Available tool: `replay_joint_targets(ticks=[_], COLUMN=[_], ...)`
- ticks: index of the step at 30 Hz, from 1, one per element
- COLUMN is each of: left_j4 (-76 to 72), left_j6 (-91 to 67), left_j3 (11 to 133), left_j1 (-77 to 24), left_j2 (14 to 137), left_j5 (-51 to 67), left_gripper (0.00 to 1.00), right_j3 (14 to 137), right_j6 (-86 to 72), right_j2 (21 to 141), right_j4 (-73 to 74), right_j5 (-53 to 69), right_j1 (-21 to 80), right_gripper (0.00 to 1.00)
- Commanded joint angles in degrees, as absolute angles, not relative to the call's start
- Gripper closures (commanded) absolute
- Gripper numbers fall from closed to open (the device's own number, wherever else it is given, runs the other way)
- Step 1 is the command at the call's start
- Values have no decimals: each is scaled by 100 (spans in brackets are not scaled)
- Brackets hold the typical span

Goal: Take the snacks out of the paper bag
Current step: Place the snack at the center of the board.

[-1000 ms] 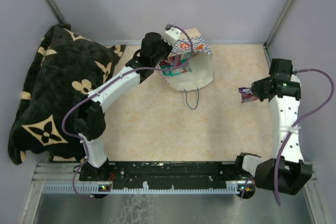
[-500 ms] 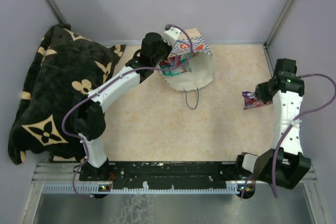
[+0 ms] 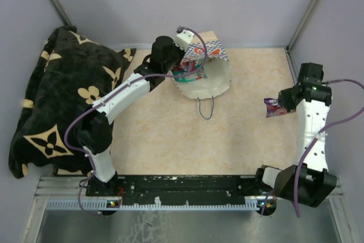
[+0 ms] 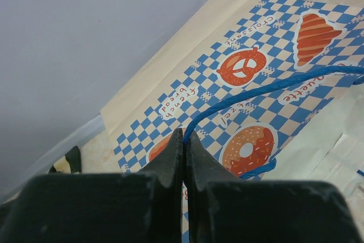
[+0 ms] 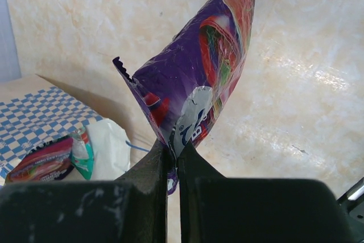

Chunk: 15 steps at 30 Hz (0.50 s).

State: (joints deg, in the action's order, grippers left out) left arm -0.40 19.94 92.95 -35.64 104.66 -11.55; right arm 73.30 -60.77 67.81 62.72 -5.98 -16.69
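Observation:
The paper bag point(image 3: 213, 69) lies on its side at the back of the table, mouth toward me, with snacks point(image 3: 189, 72) showing inside. My left gripper point(image 3: 181, 56) is shut on the bag's blue string handle point(image 4: 239, 103) at its upper rim; the checkered band point(image 4: 267, 83) fills the left wrist view. At the right of the table my right gripper point(image 3: 278, 103) is shut on a purple snack packet point(image 3: 272, 108), held up off the surface point(image 5: 199, 78). In the right wrist view the bag point(image 5: 34, 123) and its pink and teal packets point(image 5: 54, 157) sit at lower left.
A black blanket with tan flower motifs point(image 3: 62, 101) is heaped along the left side. Grey walls close in the back and both sides. The second blue handle point(image 3: 207, 106) lies loose on the table in front of the bag's mouth.
My right gripper has carried the purple packet a little further right and toward me, away from the bag. The left arm and the bag have barely moved.

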Motion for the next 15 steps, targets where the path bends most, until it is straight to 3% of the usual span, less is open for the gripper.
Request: replay_joint_targets(ticks=[1, 5, 6, 7, 9, 11, 15], left_j4=[-39, -48, -38, -23, 25, 88, 7], left_j6=[2020, 1983, 1955, 1929, 1884, 1900, 2030], left_j3=[9248, 9261, 9277, 9298, 9339, 9349, 9198], left_j1=[-3524, -3526, -3525, -3524, -3534, -3541, -3544], left_j2=[10249, 10308, 10331, 10346, 10383, 10375, 10287], left_j5=[-1324, -1370, -1364, -1344, -1319, -1342, -1527], left_gripper=[100, 100, 100, 100, 100, 100, 100], right_j3=[7387, 7574, 7731, 7955, 8420, 8886, 8794], right_j6=[-6295, -6575, -6571, -6447, -6140, -5710, -4953], right_j2=[6861, 8090, 8493, 8944, 9790, 10232, 9684], right_j4=[5877, 5089, 4765, 4412, 3732, 3457, 3091], right_j5=[-464, -289, -273, -222, 310, 843, -48], right_j1=[-1713, -1705, -1701, -1699, -1704, -1646, -1259], right_gripper=[100, 100, 93, 70, 39, 24, 3])
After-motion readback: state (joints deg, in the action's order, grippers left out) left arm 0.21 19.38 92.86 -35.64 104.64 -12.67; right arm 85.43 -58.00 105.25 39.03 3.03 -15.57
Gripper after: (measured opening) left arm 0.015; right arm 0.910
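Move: The right gripper already holds the snack. The open stretch of board where it is to lie is about 10 cm ahead, straight on, some 20 cm below. The paper bag is roughly 20 cm ahead and 29 cm left, about 13 cm lower; its loose blue handle lies 6 cm ahead, 29 cm left, 20 cm down. From the left hand that stretch of board is 12 cm back, 41 cm right, 27 cm down. Swing the right gripper forward about 17 cm while sinking some 10 cm, starting gently and then speeding up over the open board to the right of the paper bag. On the way, spread the fingers from their pinch to nearly wide open so they let go of the snack, and carry on forward beyond it with the wrist hardly turning. ##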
